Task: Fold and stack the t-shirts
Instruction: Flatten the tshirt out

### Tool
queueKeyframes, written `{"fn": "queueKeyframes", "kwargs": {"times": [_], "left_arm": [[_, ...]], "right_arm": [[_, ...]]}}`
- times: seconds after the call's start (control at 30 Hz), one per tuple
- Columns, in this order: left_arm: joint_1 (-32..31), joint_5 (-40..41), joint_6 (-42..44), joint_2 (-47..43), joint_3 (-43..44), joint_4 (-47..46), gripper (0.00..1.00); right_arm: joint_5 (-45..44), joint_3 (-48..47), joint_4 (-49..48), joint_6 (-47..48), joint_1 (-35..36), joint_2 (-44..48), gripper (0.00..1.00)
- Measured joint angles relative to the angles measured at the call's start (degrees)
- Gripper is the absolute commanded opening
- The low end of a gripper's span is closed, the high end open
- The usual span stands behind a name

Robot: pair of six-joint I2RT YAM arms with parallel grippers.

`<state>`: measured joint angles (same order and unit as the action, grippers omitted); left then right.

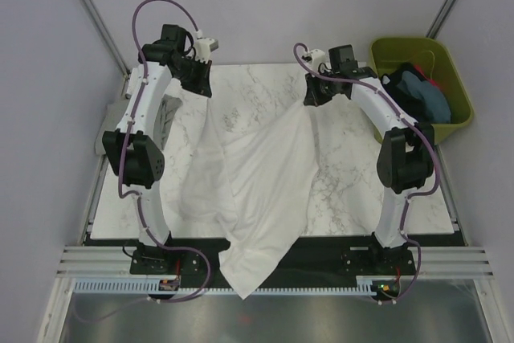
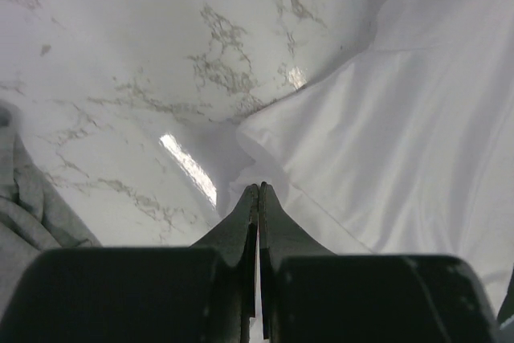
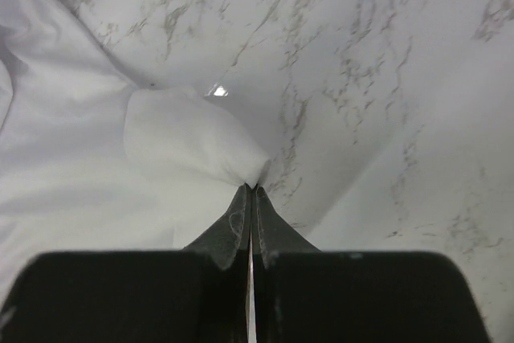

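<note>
A large white t-shirt (image 1: 257, 182) lies crumpled down the middle of the marble table, and its lower end hangs over the near edge. My left gripper (image 1: 206, 92) is shut on the shirt's far left corner. In the left wrist view the gripper (image 2: 259, 187) pinches a fold of the white cloth (image 2: 418, 134) well above the table. My right gripper (image 1: 312, 104) is shut on the far right corner, and the right wrist view shows the gripper (image 3: 252, 188) clamped on a bunched tip of the cloth (image 3: 185, 134). A grey t-shirt (image 2: 20, 214) lies at the left.
An olive-green bin (image 1: 459, 78) stands off the table's far right corner, holding a blue-teal shirt (image 1: 427, 95) and a dark one (image 1: 399, 79). Bare marble (image 1: 361, 174) shows to the right of the white shirt. Both arm bases stand at the near edge.
</note>
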<state>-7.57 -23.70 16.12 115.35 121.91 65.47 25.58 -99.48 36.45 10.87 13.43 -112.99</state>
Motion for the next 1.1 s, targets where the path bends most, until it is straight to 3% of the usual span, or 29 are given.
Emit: {"fn": "queueKeyframes", "kwargs": {"times": [0.17, 0.47, 0.57, 0.8, 0.87, 0.9, 0.93, 1.1], "left_arm": [[0.02, -0.66, -0.44, 6.05, 7.21, -0.57, 0.02], [0.11, -0.66, -1.95, 9.64, 9.16, -1.14, 0.02], [0.11, -1.22, -1.62, 8.37, 5.51, -0.31, 0.02], [0.11, -3.8, -0.59, 3.23, -8.52, 5.66, 0.02], [0.09, -4.42, -0.59, 2.86, -8.59, 6.08, 0.02], [0.11, -5.01, -0.61, 2.75, -8.35, 6.08, 0.02], [0.11, -5.38, -0.61, 2.73, -7.93, 6.1, 0.02], [0.11, -6.97, -0.61, 2.73, -6.56, 5.97, 0.02]], "right_arm": [[-3.78, -6.8, 0.33, 2.03, -0.76, -3.72, 0.0], [-7.21, -10.71, 1.95, 4.66, -0.76, -6.25, 0.0], [-7.17, -9.94, 3.61, 5.53, -0.39, -6.1, 0.0], [-4.37, 5.79, 9.66, 7.06, 5.31, 0.48, 0.0], [-3.21, 9.25, 11.32, 7.17, 9.51, 1.64, 0.07], [-2.91, 10.25, 11.96, 7.15, 11.15, 1.92, 0.16], [-2.47, 11.04, 12.61, 6.86, 13.22, 1.99, 0.33], [-2.45, 10.56, 14.45, 5.88, 16.63, 2.05, 0.4]]}}
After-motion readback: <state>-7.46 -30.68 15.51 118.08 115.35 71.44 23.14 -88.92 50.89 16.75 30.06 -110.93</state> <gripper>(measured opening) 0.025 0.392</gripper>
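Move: The t-shirt hangs by its far corners from both shut grippers. Its middle lies about 21 cm back and 12 cm right of the left hand, 20 cm below it, and about 23 cm back, 16 cm left and 14 cm below the right hand. The grey folded cloth is some 21 cm left of the left hand and 2 cm back, 19 cm lower; the green bin's middle sits roughly 28 cm right of the right hand, 4 cm ahead and 7 cm lower. The t-shirt, still pinched at both corners, is carried forward about 5 cm, then lowered back towards the near table edge. The right hand sweeps some 20 cm back, down and leftward over the cloth, turning counter-clockwise, and opens to let go of its corner; the left hand, staying shut on its own, sinks and draws back about 9 cm, tipping more downward, then rises slightly. ##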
